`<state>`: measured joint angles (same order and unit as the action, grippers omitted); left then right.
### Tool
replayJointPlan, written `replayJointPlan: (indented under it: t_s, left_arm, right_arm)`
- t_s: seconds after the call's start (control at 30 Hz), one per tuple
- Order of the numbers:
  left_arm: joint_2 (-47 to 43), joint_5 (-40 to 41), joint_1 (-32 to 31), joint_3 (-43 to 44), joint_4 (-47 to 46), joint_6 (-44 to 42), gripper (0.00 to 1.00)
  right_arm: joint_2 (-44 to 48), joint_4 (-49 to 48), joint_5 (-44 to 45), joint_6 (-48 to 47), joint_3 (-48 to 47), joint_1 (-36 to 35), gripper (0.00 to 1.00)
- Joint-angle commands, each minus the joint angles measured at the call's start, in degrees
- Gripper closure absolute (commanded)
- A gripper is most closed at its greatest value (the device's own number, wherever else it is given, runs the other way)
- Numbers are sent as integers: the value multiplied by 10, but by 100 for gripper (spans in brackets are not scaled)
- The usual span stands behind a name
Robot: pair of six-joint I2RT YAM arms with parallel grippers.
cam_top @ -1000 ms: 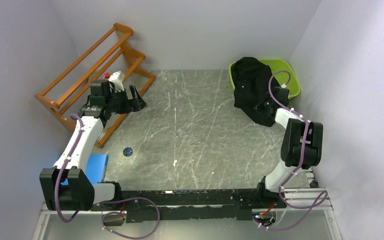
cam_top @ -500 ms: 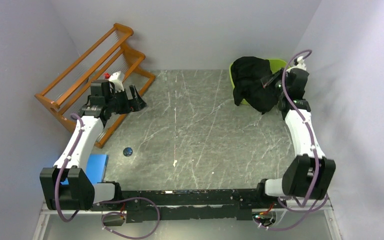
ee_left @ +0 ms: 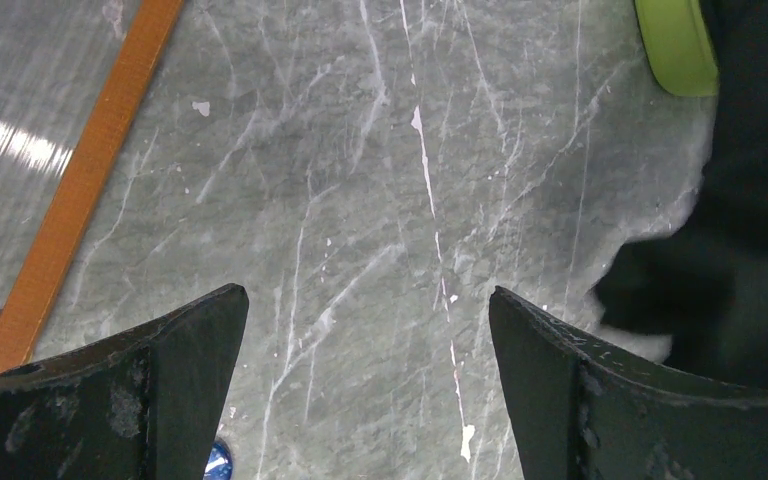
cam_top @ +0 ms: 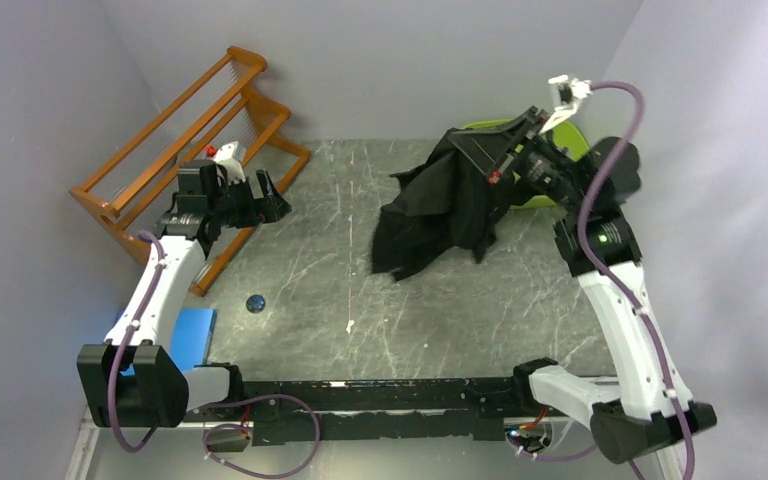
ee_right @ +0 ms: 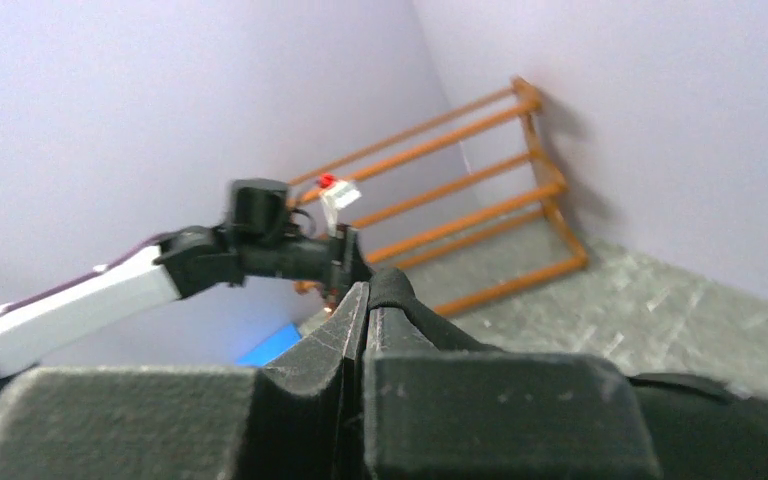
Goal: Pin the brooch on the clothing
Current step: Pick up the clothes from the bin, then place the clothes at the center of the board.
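The clothing point(cam_top: 438, 208) is a black shirt that hangs from my right gripper point(cam_top: 501, 160) and drapes down onto the grey table point(cam_top: 360, 260). In the right wrist view that gripper point(ee_right: 368, 292) is shut on a fold of the black fabric point(ee_right: 396, 288). The brooch point(cam_top: 256, 302), a small round blue thing, lies on the table at the near left; the left wrist view shows its edge point(ee_left: 217, 463). My left gripper point(cam_top: 271, 195) hangs open by the rack with nothing between its fingers point(ee_left: 365, 300). The shirt's edge point(ee_left: 750, 200) fills the right of that view.
A green basket point(cam_top: 572, 134) stands at the back right, partly behind the shirt and the right arm. An orange wooden rack point(cam_top: 182, 128) leans at the back left. A flat blue object point(cam_top: 192, 335) lies near the left arm's base. Walls close in on three sides.
The right gripper closed on the shirt, then rose and swung left, pulling it out of the green basket so it now hangs over the table. The left arm has not moved.
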<state>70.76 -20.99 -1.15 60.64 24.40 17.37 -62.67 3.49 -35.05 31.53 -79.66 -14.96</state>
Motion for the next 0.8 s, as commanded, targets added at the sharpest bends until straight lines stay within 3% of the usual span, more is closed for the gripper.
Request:
replayJointPlan:
  t_s: [0.0,0.13,0.2,0.27,0.4,0.6,0.77]
  left_arm:
    - [-17,2,1,-3,-19,3,4]
    - [-14,-11,1,-3,-23,5,4]
    - [-10,-18,1,-4,-24,6,4]
    - [-6,-28,1,-4,-25,7,4]
    - [5,-60,1,-3,-27,3,4]
    - [42,-94,-21,10,-9,14,4]
    - [87,-86,-114,29,17,28,4]
  right_arm:
    - [52,-104,-71,57,0,-12,100]
    - [66,-111,-85,66,42,-23,96]
    - [66,-95,-79,56,73,-23,75]
    - [60,-69,-79,42,94,-23,45]
    - [58,-11,-44,3,145,-23,16]
    - [63,52,71,-52,246,-22,11]
    - [56,101,213,-48,333,-11,10]
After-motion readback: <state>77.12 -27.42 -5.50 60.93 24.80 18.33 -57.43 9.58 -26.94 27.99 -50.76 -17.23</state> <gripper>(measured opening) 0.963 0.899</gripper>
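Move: The right hand grips the black clothing high up. The open table it is thrown onto has its middle about 8 cm back, 10 cm left and 48 cm below that hand; the green bin is some 24 cm ahead, 22 cm right and 46 cm lower. From the open left hand, the hanging clothing's middle is roughly 29 cm right, 3 cm back and 6 cm higher, the brooch 15 cm back, 5 cm left, 21 cm down. Finish the fling with the right gripper: sweep back about 7 cm while rising a little, open the fingers wide to let the clothing go, then come forward again and drop some 26 cm over its far end, tipping the fingers down. Late on, ease the open left gripper right and slightly down towards the clothing. ##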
